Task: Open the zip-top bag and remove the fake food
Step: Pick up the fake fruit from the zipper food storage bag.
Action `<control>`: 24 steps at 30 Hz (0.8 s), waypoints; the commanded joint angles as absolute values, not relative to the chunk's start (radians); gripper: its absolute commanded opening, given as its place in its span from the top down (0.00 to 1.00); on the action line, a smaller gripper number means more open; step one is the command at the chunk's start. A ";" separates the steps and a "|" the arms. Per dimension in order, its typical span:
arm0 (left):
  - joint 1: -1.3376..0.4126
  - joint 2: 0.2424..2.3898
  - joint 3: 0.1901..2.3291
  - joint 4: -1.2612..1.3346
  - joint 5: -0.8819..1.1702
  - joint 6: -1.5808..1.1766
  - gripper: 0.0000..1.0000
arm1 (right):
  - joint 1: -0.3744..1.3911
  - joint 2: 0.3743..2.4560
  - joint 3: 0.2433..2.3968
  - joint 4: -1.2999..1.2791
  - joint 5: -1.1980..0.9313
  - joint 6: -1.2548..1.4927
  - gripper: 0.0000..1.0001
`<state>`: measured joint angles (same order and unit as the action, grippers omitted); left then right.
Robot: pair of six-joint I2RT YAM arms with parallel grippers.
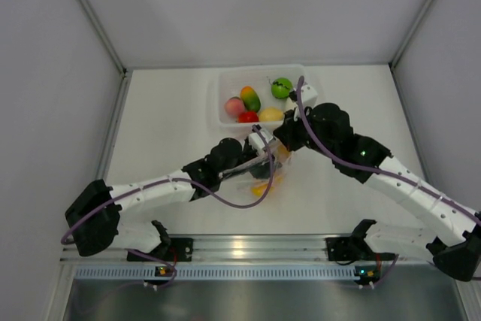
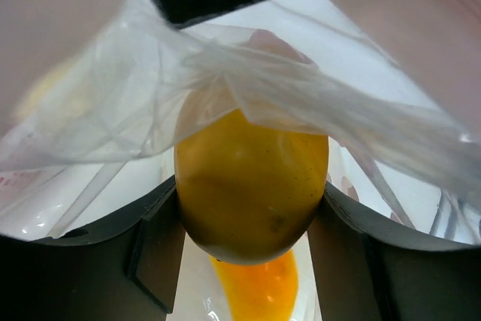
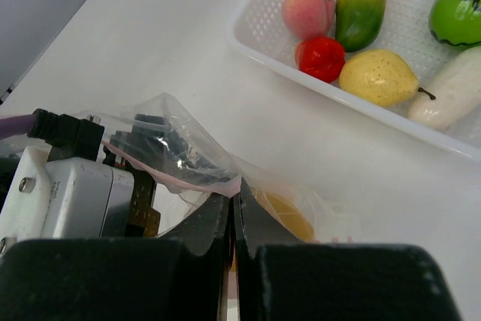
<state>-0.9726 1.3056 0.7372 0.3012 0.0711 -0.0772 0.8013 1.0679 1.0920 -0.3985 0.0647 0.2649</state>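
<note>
The clear zip-top bag point(image 1: 270, 174) lies mid-table with its mouth held up. My right gripper point(image 3: 234, 201) is shut on the bag's pink zip strip point(image 3: 184, 180). My left gripper point(image 2: 250, 244) reaches inside the bag point(image 2: 316, 95) and is shut on a yellow fake fruit point(image 2: 252, 178), which touches both fingers point(image 2: 154, 253). An orange piece point(image 2: 257, 287) lies below it in the bag. Other fake food sits in the tub: a pink peach point(image 3: 307, 10), an orange-green mango point(image 3: 361, 7), a red piece point(image 3: 322, 58), a yellow pear point(image 3: 379, 77), a green fruit point(image 3: 457, 16) and a white piece point(image 3: 451, 95).
The rigid clear tub point(image 1: 218, 114) stands just behind the bag, at the table's back middle. White enclosure walls rise on the left, right and back. Both arms cross toward the centre, the left arm's wrist point(image 3: 75, 186) close beside my right fingers.
</note>
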 commanded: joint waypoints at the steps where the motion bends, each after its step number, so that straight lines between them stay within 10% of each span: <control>1: -0.986 1.299 0.828 0.310 0.819 0.017 1.00 | 0.741 1.101 1.192 -0.428 0.192 0.202 1.00; 14: -0.986 1.341 0.954 0.135 1.098 0.081 1.00 | 0.733 1.147 1.264 -0.451 0.250 0.189 1.00; 24: -0.988 1.212 0.887 0.137 0.572 0.123 1.00 | 0.716 1.126 1.206 -0.549 0.310 0.184 1.00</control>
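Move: Some 2 cm ahead, 2 cm left and 10 cm above the left hand, the bag's rim hangs from the right hand; the left fingers already grip an orange fruit inside the bag. The lower fruit in the bag is about 5 cm back, 6 cm left and 10 cm below the left hand, the tray roughly 31 cm ahead, 4 cm left and 15 cm below. From the right hand the gripped fruit lies about 2 cm back, 2 cm right, 10 cm below. Starting with a small lift beside the right hand, the left hand keeps its grip on the orange fruit and swings it back about 10 cm, away from the tray, drifting some 3 cm right and 3 cm up while turning clockwise about 40 degrees, then eases a little forward and unturns slightly. The right hand keeps pinching the rim and shifts only a centimetre or so forward and up. ##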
